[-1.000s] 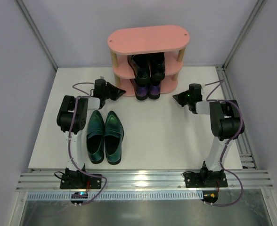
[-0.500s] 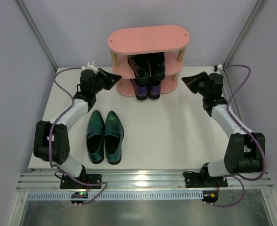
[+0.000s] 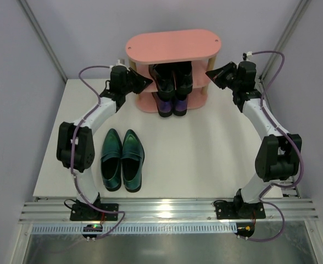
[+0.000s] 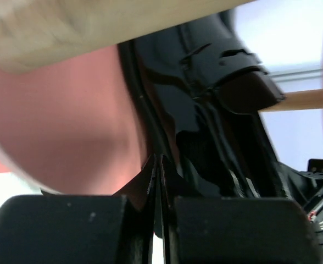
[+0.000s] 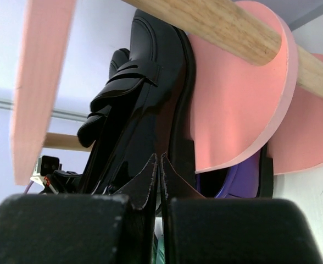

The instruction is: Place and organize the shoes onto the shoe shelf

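Observation:
The pink shoe shelf (image 3: 172,46) stands at the back centre. A black pair (image 3: 172,77) sits on its middle board and a purple pair (image 3: 170,104) on the bottom board. The teal-green pair (image 3: 122,159) lies side by side on the table at front left. My left gripper (image 3: 149,84) is shut and empty, its tips at the shelf's left end beside the black shoe (image 4: 205,110). My right gripper (image 3: 209,73) is shut and empty at the right end, close to the other black shoe (image 5: 145,99), with a purple shoe (image 5: 244,176) below.
Wooden posts (image 5: 216,22) join the pink boards (image 5: 233,99) right by both grippers. Grey walls close in the white table (image 3: 205,165) at left, right and back. A metal rail (image 3: 167,212) runs along the near edge.
Both arms have risen from low beside the shelf. Their shut grippers now sit at the two ends of the middle board. No shoe has moved.

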Controlling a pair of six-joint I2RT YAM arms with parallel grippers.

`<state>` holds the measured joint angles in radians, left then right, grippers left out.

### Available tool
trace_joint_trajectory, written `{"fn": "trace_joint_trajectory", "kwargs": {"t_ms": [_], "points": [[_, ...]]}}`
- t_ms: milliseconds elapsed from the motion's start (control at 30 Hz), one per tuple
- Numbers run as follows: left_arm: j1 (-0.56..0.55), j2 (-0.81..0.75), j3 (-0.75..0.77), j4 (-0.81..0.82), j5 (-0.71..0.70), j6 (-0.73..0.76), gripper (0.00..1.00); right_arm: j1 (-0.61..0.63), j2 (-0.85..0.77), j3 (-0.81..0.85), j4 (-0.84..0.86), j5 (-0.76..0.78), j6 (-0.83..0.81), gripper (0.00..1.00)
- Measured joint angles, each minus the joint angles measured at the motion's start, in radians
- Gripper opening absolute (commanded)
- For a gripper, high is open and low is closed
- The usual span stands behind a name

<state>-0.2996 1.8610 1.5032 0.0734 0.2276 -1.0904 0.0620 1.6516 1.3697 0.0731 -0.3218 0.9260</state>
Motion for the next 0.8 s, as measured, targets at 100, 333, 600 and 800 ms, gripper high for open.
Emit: {"fn": "trace_joint_trajectory", "kwargs": {"t_ms": [100, 333, 600, 800], "points": [[-0.017, 0.054, 0.04, -0.033, -0.012, 0.0, 0.0, 0.01, 0.052, 0.034, -0.019, -0.004, -0.008, 0.04], [-0.022, 0.076, 0.069, -0.06, -0.039, 0.004, 0.0, 0.027, 0.208, 0.166, -0.075, -0.009, -0.023, 0.04], [-0.021, 0.128, 0.16, -0.107, -0.052, 0.006, 0.0, 0.056, 0.289, 0.243, -0.133, -0.009, -0.041, 0.04], [-0.019, 0.167, 0.198, -0.113, -0.049, -0.004, 0.0, 0.075, 0.289, 0.239, -0.135, -0.01, -0.047, 0.04]]}}
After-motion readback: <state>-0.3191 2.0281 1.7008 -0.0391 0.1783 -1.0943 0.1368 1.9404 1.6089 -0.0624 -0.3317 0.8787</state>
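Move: For the left gripper, the left black shoe on the middle shelf has its middle about 8 cm ahead, 5 cm to the right and 4 cm lower; the left post is some 5 cm ahead and 7 cm to its left. For the right gripper, the right black shoe lies about 8 cm ahead, 9 cm left and 8 cm below, and the right post is roughly 6 cm straight ahead. The purple shoes sit about 16 cm beneath the left black shoe, 3 cm farther right. Sink the shut right gripper about 7 cm while reaching some 5 cm forward, then swing it left past the inside of the right post to the right black shoe's side, tipping the fingers down about 10 degrees. Meanwhile lower the shut left gripper 2 to 3 cm and ease it about 3 cm forward along the left black shoe's outer side. ##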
